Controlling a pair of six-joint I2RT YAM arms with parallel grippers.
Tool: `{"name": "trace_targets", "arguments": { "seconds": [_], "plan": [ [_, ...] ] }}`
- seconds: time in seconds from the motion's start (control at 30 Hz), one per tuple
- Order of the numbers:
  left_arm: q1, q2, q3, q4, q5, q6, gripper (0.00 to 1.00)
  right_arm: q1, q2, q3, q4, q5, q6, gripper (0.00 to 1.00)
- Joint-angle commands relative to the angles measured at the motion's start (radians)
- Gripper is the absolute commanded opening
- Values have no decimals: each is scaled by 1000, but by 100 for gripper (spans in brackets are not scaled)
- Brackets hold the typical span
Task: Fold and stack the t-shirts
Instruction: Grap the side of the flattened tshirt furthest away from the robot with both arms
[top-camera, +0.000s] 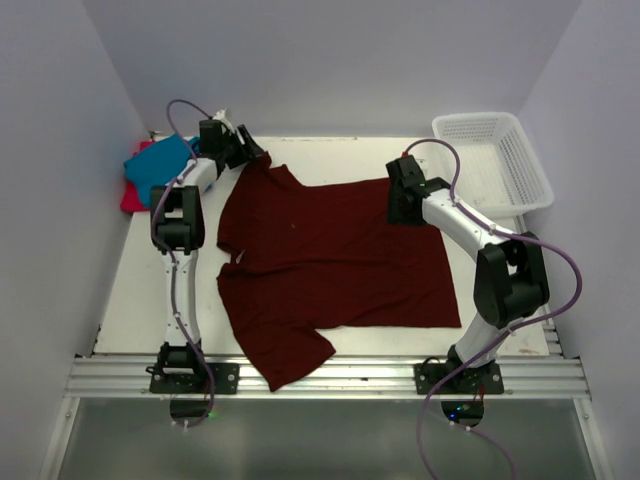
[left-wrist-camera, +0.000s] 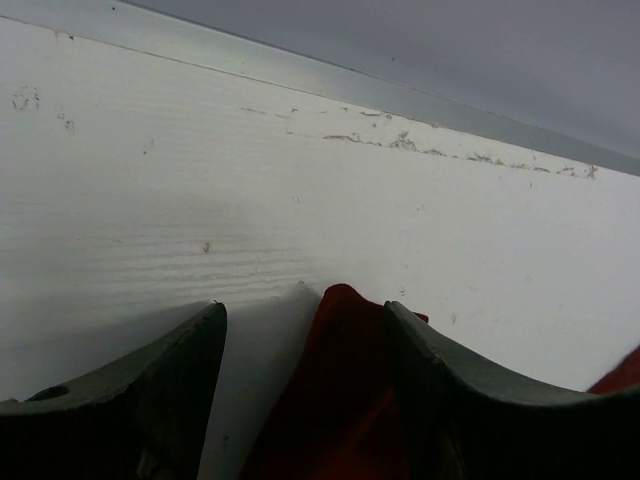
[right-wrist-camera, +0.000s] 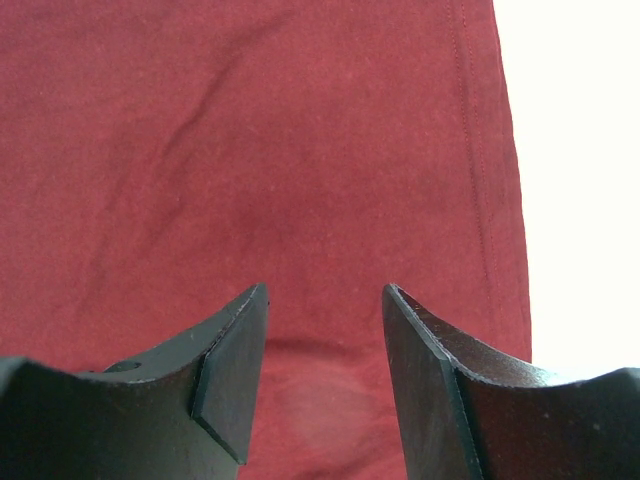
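Note:
A dark maroon t-shirt (top-camera: 335, 260) lies spread flat over the middle of the table, one sleeve hanging past the near edge. My left gripper (top-camera: 252, 153) is at its far left sleeve. In the left wrist view that gripper (left-wrist-camera: 302, 306) is open, and the sleeve tip (left-wrist-camera: 340, 390) lies loose between the jaws, nearer the right finger. My right gripper (top-camera: 404, 212) hovers over the shirt's far right part. It is open (right-wrist-camera: 325, 287) above flat maroon cloth (right-wrist-camera: 250, 130), with the hem (right-wrist-camera: 482, 180) to its right. A teal t-shirt (top-camera: 160, 162) lies on a red-pink one (top-camera: 133, 197) at the far left.
A white mesh basket (top-camera: 497, 160) stands at the far right corner. The back wall meets the table just beyond the left gripper (left-wrist-camera: 400, 95). Bare white table (right-wrist-camera: 580, 150) shows to the right of the shirt's hem. A metal rail (top-camera: 330, 378) runs along the near edge.

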Motion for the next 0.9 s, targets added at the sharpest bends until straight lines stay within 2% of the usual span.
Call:
{"name": "trace_targets", "arguments": {
  "seconds": [0.0, 0.1, 0.33, 0.5, 0.87],
  "plan": [
    [-19, -35, 53, -90, -96, 87, 69, -3, -26, -3, 19, -1, 3, 53],
    [-38, -35, 55, -104, -128, 118, 69, -5, -29, 0, 20, -2, 2, 52],
    [-50, -29, 44, -61, -8, 115, 66, -5, -28, -8, 16, 2, -4, 52],
    [-50, -117, -74, 31, 3, 97, 66, -3, -29, -12, 17, 10, -11, 52],
    [-50, -240, -166, 31, 9, 84, 66, -5, -35, -20, 17, 1, -9, 51]
  ]
}}
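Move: The dark red t-shirt's far left corner is almost under the left hand's open fingers, about 2 cm ahead, 2 cm to the right and 2 cm lower. The shirt's next small point stands 4 cm to the right of that corner and 3 cm nearer the robot; the folded blue t-shirt lies 23 cm to the hand's left and 5 cm back. From the idle right hand the corner is some 25 cm ahead, 36 cm left and 8 cm down. No grip on the shirt: the left hand, fingers staying about two-thirds open, slides low over the far left corner some 3 cm to the right, draws back about 3 cm over the cloth, and finally rises 3 cm clear of the corner. The wrist rolls slightly early on and turns about 5 degrees clockwise. ##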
